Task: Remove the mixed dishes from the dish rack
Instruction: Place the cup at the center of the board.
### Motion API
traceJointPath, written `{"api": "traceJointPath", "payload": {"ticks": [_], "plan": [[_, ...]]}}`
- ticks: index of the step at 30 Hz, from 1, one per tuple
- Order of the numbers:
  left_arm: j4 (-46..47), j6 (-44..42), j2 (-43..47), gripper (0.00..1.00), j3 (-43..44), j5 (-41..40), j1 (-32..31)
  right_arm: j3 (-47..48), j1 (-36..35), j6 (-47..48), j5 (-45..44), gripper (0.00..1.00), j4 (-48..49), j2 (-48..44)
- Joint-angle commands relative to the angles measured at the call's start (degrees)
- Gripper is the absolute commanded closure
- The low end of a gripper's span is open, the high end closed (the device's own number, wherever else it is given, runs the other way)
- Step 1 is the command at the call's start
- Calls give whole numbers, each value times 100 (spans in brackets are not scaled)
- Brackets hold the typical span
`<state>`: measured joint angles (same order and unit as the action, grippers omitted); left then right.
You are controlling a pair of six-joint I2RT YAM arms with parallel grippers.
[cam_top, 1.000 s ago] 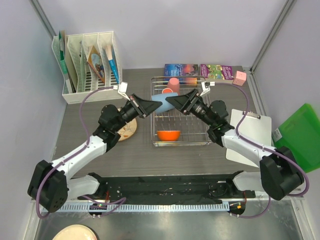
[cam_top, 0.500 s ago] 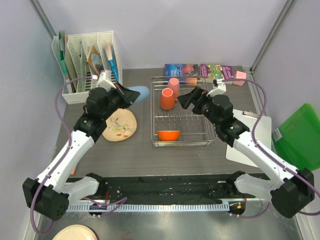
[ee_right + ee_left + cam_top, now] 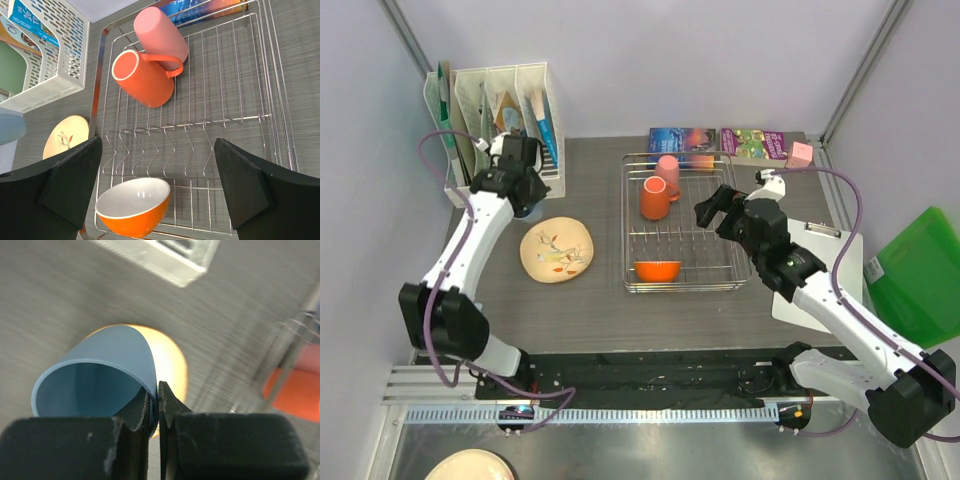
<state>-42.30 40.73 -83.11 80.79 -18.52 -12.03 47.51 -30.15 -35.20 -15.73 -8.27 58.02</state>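
My left gripper [image 3: 156, 390] is shut on the wall of the light blue cup [image 3: 110, 355], one finger inside and one outside, well above the table just behind the cream floral plate [image 3: 557, 250]. In the top view it [image 3: 523, 198] sits in front of the file organiser. My right gripper [image 3: 157, 150] is open and empty above the dish rack [image 3: 265, 65]. The rack [image 3: 740, 270] holds the orange mug [image 3: 653, 198] upside down, the pink cup [image 3: 668, 168] behind it, and the orange bowl [image 3: 657, 270] at the front left. The mug [image 3: 145, 77], cup [image 3: 160, 32] and bowl [image 3: 135, 207] also show in the right wrist view.
A white slotted file organiser [image 3: 500, 120] stands at the back left. Two books [image 3: 682, 140] and a pink block [image 3: 801, 154] lie behind the rack. A clipboard [image 3: 820, 270] lies right of the rack, with a green folder [image 3: 920, 270] beyond the table edge.
My left arm has carried the light blue cup from over the rack to the left, down beside the organiser. My right gripper has let go of the cup, drawn back right and opened.
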Motion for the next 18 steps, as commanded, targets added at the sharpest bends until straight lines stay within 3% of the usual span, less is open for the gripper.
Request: {"api": "traceJointPath", "payload": {"ticks": [1,5,10,18], "plan": [[-1130,400,-486,100,893,-538,464,-39,-8,22,-63,0,124,-71],[-1473,769,-1013,100,1210,-530,868,-110,1,-4,43,0,186,-80],[-1386,805,-1321,100,1167,41,1579,-145,-8,-13,131,0,230,-45],[-1280,700,-2015,100,1228,227,1845,-128,1,-4,210,0,247,43]]}}
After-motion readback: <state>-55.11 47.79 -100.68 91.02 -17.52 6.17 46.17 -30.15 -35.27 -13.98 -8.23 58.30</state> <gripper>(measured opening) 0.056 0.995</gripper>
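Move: The left gripper already holds the blue cup by its rim, high over the table. The open patch of table it is taken to lies about 14 cm to the left, level fore and aft, some 23 cm below. The flat plate lies nearly beneath, 3 cm back and 2 cm right; the white organizer's middle is about 20 cm ahead and 13 cm left. From the right hand that open patch is roughly 53 cm left and 7 cm ahead, 23 cm down. Bring the left gripper about 12 cm to the left, away from above the plate and across the front of the white organizer, sinking some 8 cm as you go, the drop quickening towards the end. Swing the wrist about 25 degrees counter-clockwise and tip the fingers further down, keeping the shut pinch on the blue cup's rim. ##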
